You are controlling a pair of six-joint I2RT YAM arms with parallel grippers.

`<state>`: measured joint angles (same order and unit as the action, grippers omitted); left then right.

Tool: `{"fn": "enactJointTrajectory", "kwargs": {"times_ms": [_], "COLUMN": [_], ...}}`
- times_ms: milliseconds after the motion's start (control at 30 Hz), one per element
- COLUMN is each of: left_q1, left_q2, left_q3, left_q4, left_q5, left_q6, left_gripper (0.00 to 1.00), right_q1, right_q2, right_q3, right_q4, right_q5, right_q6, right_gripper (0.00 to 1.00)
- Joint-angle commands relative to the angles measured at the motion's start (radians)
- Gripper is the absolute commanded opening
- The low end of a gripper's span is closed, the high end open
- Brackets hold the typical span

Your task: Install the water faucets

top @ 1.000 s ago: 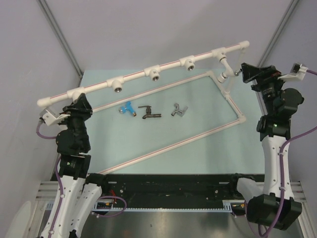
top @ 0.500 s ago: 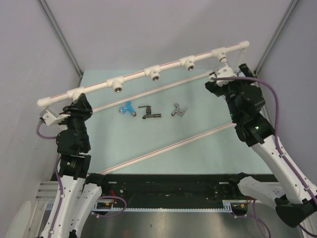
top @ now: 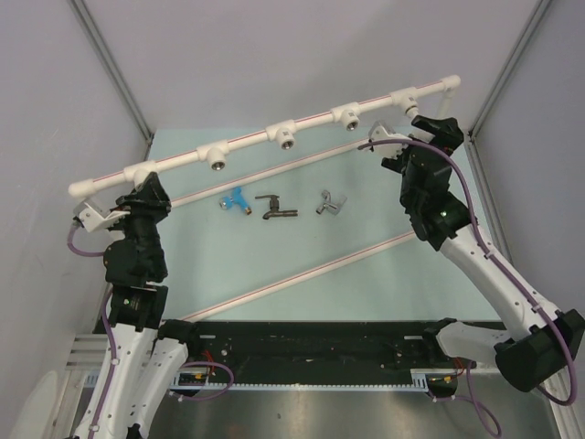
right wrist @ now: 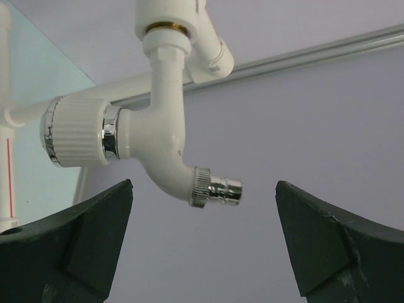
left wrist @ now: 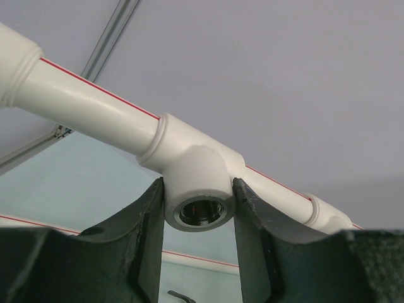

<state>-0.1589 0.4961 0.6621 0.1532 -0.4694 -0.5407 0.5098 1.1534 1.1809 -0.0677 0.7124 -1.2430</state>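
Note:
My left gripper [left wrist: 199, 211] is shut on the leftmost white tee fitting [left wrist: 197, 183] of the pipe rail, its fingers [left wrist: 148, 221] pressed on both sides of the empty threaded socket; in the top view the left gripper [top: 146, 181] sits at the rail's left end. A white faucet [right wrist: 158, 148] hangs screwed into the rightmost tee [right wrist: 167, 12]. My right gripper [right wrist: 203, 186] stands open around its metal nozzle without touching it. In the top view, the right gripper [top: 431, 126] is just below that tee. Blue [top: 236, 201], dark [top: 275, 208] and silver faucets [top: 330, 203] lie loose on the mat.
The white pipe rail [top: 251, 139] runs from lower left to upper right, with three more open tee sockets [top: 284, 135] between my grippers. A lower pipe loop [top: 302, 265] lies across the green mat [top: 366, 283]. Grey walls and a metal post [top: 507, 64] close in behind.
The right arm has swung in from the far right and now sits under the rightmost tee, still open. The left arm has not moved and keeps its hold.

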Motion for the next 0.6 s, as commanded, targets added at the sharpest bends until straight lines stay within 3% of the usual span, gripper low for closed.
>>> {"fn": "enactJointTrajectory", "kwargs": {"times_ms": [0,233,333,567], "left_q1": [-0.019,-0.019,-0.021,-0.019], "left_q2": [-0.002,-0.002,-0.001,0.001], "left_q3": [-0.018,-0.016,-0.016,-0.016], "left_q4": [-0.034,-0.037,-0.035,-0.037], "left_q5": [0.058,0.057,0.057,0.06], "left_q6": [0.035,0.036,0.035,0.033], "left_gripper": [0.0,0.0,0.0,0.0], "right_q1": [-0.053,-0.097,-0.111,-0.204], "right_q2": [0.051,0.101,0.091,0.02], "right_q3": [-0.032,-0.037,-0.037,-0.037], "right_q4": [0.14,0.249,0.247,0.163], "right_q5": [0.035,-0.047,-0.119,-0.446], "right_q6": [-0.113,-0.017,0.091,0.488], "right_gripper": [1.0,0.93,0.81,0.28]}}
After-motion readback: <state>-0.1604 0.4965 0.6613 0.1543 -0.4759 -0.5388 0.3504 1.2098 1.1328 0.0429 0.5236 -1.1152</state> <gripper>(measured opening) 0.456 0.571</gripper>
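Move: The spout of the white faucet lies about 4 cm ahead of the open right fingers, 2 cm to their right and 2 cm below. The faucet's ribbed handle hangs some 5 cm ahead, 1 cm left and 7 cm below. The tee it sits in is about 8 cm ahead, 3 cm left and near level, and the pipe-end elbow about 12 cm ahead and 6 cm right. From the left hand the spout is some 58 cm right and 13 cm ahead, about level. Reach the open right gripper forward some 4 cm, also down about 2.5 cm and right 2 cm, to bring its fingers, one above the other, around the white faucet's spout. Close them to a bit over half open to pinch the spout between its chrome outlet and its elbow, rolling the wrist back about 10 degrees, left side rising, as they shut. Keep the left gripper still, holding its tee. ##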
